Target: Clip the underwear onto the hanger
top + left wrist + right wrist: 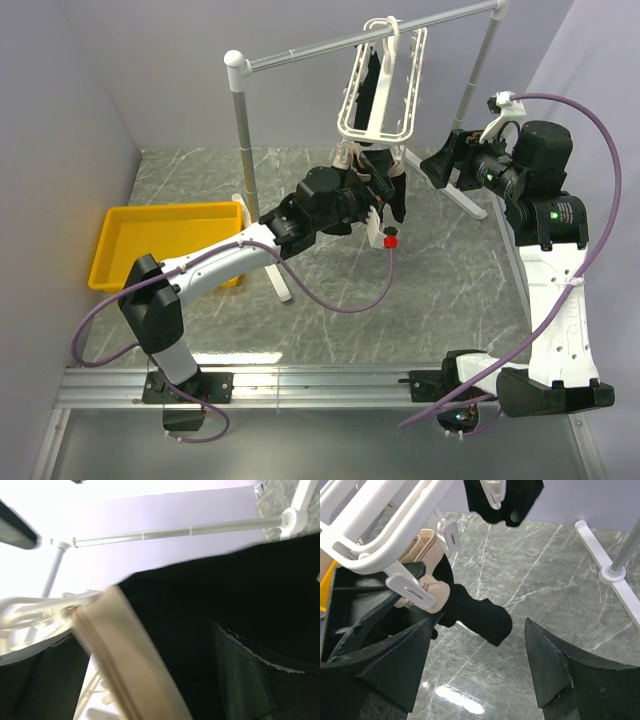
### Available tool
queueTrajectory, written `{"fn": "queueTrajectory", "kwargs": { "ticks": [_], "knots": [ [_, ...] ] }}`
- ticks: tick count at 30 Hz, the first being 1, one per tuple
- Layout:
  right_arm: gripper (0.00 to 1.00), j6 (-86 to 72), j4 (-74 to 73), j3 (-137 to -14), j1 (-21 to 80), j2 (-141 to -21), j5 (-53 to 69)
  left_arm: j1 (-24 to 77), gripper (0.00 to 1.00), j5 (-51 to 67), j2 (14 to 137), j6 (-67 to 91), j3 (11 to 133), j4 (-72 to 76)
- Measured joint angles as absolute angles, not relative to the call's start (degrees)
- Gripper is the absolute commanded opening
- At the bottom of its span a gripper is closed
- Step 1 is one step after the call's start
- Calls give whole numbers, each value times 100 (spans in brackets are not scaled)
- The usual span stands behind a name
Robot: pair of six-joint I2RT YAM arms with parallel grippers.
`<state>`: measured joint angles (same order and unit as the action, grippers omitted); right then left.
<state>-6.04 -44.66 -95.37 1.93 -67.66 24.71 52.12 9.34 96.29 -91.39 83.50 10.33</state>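
Observation:
The white hanger (385, 90) hangs from the rail. Below its lower edge hangs the underwear (397, 200), black with a tan waistband (422, 547). A white clip (412, 591) of the hanger (375, 525) is shut on that band. My left gripper (372, 200) is right at the cloth. Its jaws stand wide apart, with the waistband (125, 655) and black cloth (200, 605) lying between them. My right gripper (480, 675) is open and empty, to the right of the underwear (480, 617) and apart from it.
A smaller all-black garment (505, 497) is clipped higher on the hanger. The grey rail stand (360, 40) has a white foot (605, 570) on the marble table. A yellow bin (165, 240) sits at the left. Walls close in on both sides.

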Motion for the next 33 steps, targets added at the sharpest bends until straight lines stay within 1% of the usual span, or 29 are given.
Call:
{"fn": "queueTrajectory", "kwargs": {
  "ticks": [11,21,26,33],
  "knots": [
    [82,-604,-4466,-9546,193,-6766,2471,5485,99,755,8958,-9142,8123,1076],
    [82,-563,-4519,-9612,193,-6766,2467,5555,99,631,8442,-8901,7852,475],
    [82,-519,-4550,-9647,193,-6759,2469,5651,99,676,8073,-8313,7808,-36],
    [82,-480,-4552,-9647,193,-6761,2462,5653,99,1138,7544,-7022,7811,-722]
  ]
}}
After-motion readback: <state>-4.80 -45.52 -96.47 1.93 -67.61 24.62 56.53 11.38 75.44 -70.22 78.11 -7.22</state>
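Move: The underwear, already clipped at the waistband, hangs right at the left hand's wide-open fingers, its middle about 2 cm ahead, 3 cm to the right and 6 cm below. The hanger's middle is some 13 cm ahead, straight in line and about 10 cm higher; the black garment hangs roughly 18 cm ahead, level sideways, about 3 cm above. From the right hand the underwear lies about 13 cm left, 2 cm ahead, 10 cm below. The underwear's waistband is left behind as the left hand backs away from between cloth and clips, fingers staying wide open: first back and up some 4 cm, then on back and to the left, about 10 cm back in all. Late on, the wrist rolls about 20 degrees around its pointing line, the side away from the base dropping. ##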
